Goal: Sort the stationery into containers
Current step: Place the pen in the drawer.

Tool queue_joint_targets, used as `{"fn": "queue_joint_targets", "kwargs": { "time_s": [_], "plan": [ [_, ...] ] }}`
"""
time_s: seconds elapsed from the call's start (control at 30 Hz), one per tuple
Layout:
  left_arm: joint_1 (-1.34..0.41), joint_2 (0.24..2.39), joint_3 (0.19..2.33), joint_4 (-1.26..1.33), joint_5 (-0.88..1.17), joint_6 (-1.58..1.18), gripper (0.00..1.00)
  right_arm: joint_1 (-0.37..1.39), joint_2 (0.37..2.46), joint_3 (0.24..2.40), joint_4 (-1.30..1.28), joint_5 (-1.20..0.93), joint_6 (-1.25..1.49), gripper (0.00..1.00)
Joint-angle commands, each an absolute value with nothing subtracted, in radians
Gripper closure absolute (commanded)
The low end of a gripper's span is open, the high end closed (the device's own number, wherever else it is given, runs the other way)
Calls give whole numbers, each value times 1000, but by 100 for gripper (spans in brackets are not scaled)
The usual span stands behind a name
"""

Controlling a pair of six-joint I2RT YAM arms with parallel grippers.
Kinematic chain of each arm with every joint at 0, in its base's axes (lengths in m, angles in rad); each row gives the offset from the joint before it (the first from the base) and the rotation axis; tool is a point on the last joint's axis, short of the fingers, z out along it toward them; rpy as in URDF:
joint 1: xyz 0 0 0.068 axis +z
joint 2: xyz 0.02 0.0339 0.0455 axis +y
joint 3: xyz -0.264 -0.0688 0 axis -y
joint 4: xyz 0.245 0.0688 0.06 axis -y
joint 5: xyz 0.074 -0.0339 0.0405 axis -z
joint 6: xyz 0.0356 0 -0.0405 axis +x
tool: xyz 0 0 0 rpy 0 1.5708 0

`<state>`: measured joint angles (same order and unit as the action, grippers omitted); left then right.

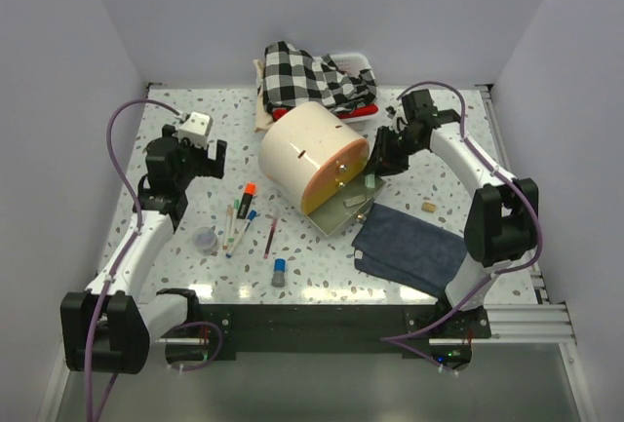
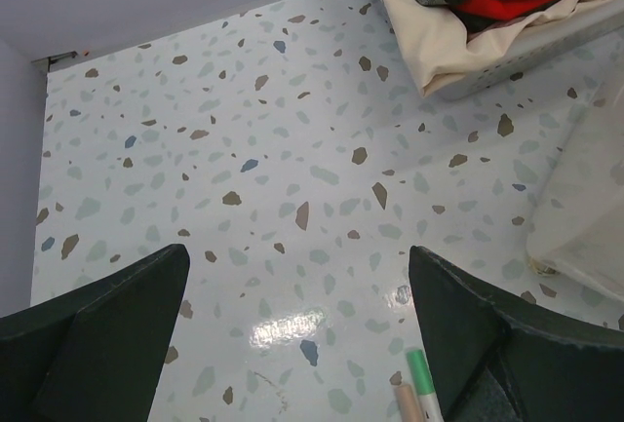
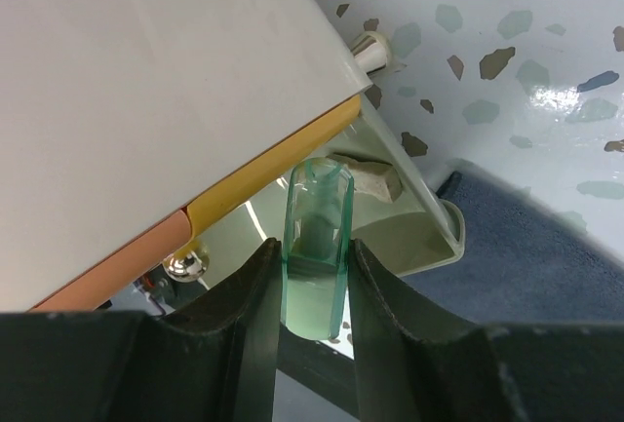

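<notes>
My right gripper (image 3: 314, 276) is shut on a small green see-through tube (image 3: 315, 237) and holds it over the open pale drawer (image 3: 414, 222) of the cream drum cabinet (image 1: 310, 152). A beige bit (image 3: 370, 177) lies in that drawer. In the top view the right gripper (image 1: 376, 163) sits at the cabinet's right side, above the pulled-out drawer (image 1: 343, 211). My left gripper (image 1: 198, 145) is open over bare table, with green and beige pen tips (image 2: 421, 375) near its right finger. An orange-capped marker (image 1: 248, 197), thin pens (image 1: 232, 228), a dark red pencil (image 1: 270, 238), a blue-capped tube (image 1: 279, 271) and a clear pot (image 1: 204, 239) lie left of the cabinet.
A dark blue cloth (image 1: 409, 247) lies in front of the drawer, with a small beige piece (image 1: 427, 207) beside it. A white tray with checked fabric (image 1: 317, 76) stands at the back. The orange drawer fronts carry small silver knobs (image 3: 181, 266).
</notes>
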<state>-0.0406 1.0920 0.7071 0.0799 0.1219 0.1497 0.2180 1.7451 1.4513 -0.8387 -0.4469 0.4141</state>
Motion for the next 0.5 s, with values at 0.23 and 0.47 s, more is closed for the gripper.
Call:
{"fn": "queue_joint_targets", "kwargs": {
  "time_s": [0.23, 0.47],
  "plan": [
    [-25, 1043, 681, 81, 123, 153, 0, 236, 1763, 1422, -821, -511, 448, 59],
    [-25, 1032, 655, 94, 137, 137, 0, 232, 1701, 1405, -839, -497, 431, 44]
  ]
}}
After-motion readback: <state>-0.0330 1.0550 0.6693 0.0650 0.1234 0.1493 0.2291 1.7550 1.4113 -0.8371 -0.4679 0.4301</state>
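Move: Below the right hand, which still pinches the green pen, the open drawer's middle lies about 9 cm down, some 6 cm back and 6 cm left. The grey block already in the drawer is 5 cm back, 4 cm left and 9 cm down. The white cabinet's middle is about 16 cm left and 4 cm ahead, near hand height. From the left hand, the drawer is about 36 cm right, 9 cm back and 15 cm down. Letting go of the green pen over the far end of the drawer, beside the cabinet front: the right hand hangs almost still at first, then eases down and back about 2 cm in all, while its fingers open from a narrow pinch to about half and free the pen. The wrist hardly turns. ##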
